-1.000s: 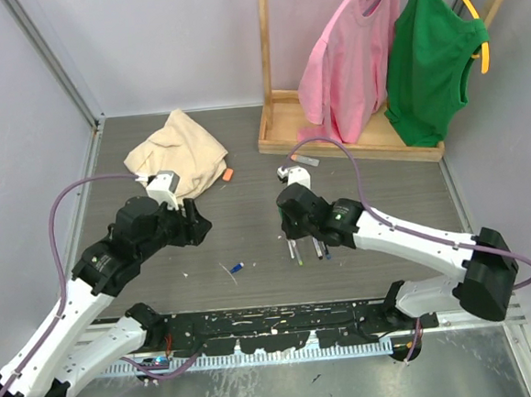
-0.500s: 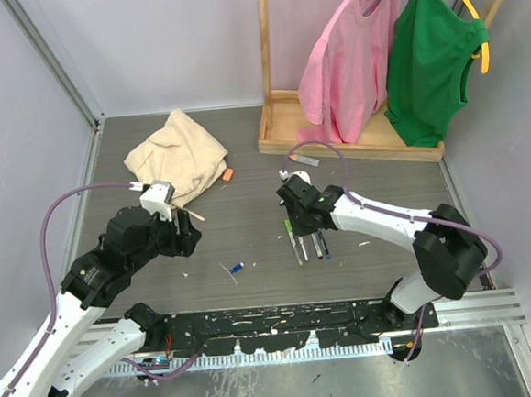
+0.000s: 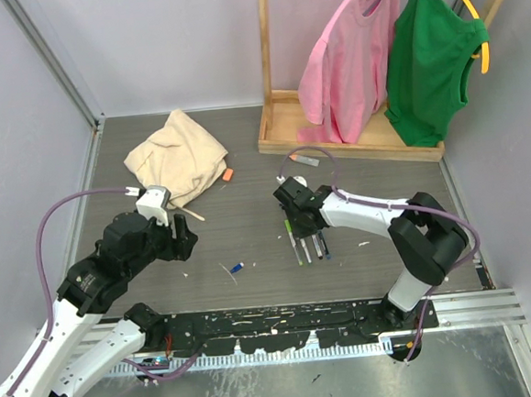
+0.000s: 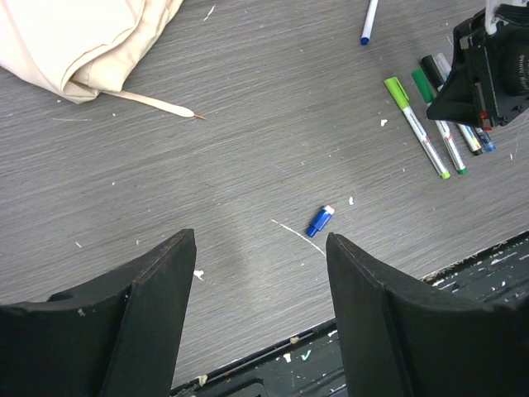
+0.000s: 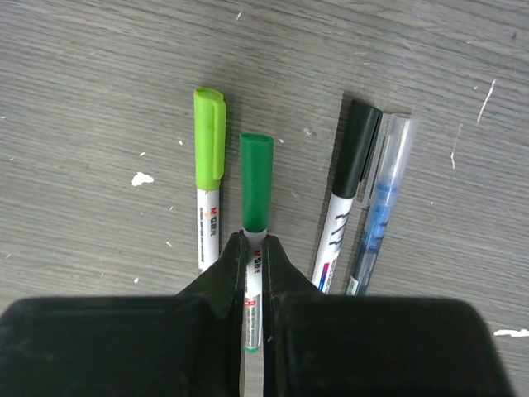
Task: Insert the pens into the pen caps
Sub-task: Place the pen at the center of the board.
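Note:
Several capped pens lie side by side on the grey table: one with a light green cap [image 5: 209, 157], one with a dark green cap [image 5: 255, 178], one with a black cap [image 5: 351, 182] and a clear blue one [image 5: 382, 190]. My right gripper [image 5: 254, 240] hovers over the dark-green-capped pen, shut, and the barrel shows through the thin slit between its fingers. The same gripper [image 3: 296, 216] appears in the top view above the pen row [image 3: 306, 243]. A loose blue cap [image 4: 320, 222] lies ahead of my open, empty left gripper [image 4: 260, 244]. An orange cap [image 3: 229, 174] sits beside the cloth. Another pen [image 4: 369, 21] lies farther off.
A beige cloth [image 3: 177, 155] lies at the back left, with a thin tan stick [image 4: 153, 103] beside it. A wooden rack base [image 3: 283, 128] with a pink shirt [image 3: 346, 59] and a green top [image 3: 433, 52] stands at the back right. A black rail [image 3: 275, 325] runs along the near edge.
My left arm has drawn back towards the near left and its jaws have widened a little. The right arm has folded inward, its shut gripper coming down close over the pen row.

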`<state>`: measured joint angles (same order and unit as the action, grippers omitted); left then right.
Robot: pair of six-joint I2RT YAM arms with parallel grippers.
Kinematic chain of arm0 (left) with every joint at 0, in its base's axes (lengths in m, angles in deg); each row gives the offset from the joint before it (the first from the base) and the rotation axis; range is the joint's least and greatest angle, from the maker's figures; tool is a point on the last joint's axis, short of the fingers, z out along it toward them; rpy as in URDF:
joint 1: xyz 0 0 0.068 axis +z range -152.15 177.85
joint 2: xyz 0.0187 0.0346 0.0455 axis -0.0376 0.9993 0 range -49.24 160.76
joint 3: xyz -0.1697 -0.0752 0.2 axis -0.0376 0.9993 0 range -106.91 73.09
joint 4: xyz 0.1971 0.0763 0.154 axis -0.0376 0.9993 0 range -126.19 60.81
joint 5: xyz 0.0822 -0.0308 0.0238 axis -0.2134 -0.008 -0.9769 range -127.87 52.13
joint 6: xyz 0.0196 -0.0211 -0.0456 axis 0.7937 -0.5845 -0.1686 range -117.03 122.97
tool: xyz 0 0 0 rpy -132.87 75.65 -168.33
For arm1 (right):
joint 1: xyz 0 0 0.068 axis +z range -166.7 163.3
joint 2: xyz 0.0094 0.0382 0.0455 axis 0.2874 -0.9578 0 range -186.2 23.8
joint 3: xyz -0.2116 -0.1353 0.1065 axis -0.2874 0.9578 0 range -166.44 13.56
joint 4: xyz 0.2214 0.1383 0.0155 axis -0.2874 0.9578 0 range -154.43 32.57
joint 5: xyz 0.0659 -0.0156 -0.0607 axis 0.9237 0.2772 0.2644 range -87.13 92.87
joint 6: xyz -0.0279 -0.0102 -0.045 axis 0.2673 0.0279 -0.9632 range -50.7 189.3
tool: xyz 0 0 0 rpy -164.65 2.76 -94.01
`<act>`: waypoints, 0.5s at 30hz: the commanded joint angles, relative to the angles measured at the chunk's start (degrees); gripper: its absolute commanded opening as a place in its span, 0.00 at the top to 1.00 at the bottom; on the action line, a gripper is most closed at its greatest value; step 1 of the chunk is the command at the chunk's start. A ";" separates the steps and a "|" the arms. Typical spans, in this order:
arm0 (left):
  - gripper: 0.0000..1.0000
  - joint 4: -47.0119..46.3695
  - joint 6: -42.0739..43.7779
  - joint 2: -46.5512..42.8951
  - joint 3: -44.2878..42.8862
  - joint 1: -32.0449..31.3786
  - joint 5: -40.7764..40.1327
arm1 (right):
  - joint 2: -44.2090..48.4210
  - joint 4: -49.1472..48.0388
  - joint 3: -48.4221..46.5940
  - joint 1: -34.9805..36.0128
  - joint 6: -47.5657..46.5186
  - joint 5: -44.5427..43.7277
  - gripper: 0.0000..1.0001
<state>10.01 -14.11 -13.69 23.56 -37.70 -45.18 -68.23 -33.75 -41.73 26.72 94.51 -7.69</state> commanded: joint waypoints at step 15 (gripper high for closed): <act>0.34 -1.63 0.34 0.14 0.41 0.22 0.36 | -1.67 -3.11 0.44 -0.82 -0.51 -0.70 0.69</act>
<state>9.99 -14.13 -13.73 23.84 -37.70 -45.16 -71.58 -36.16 -41.29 26.19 94.25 -7.98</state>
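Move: The right hand holds the green pen about 2 cm over its resting place, which lies straight below, level ahead. Beside that place, the lime pen lies some 2 cm to the hand's left, the black pen about 3 cm to its right and the blue pen about 5 cm right, all roughly level with it. From the left hand, that place is about 24 cm right, 3 cm back and 20 cm down. The right hand lowers the green pen about 2 cm between its neighbours, and its fingers open, letting go. ##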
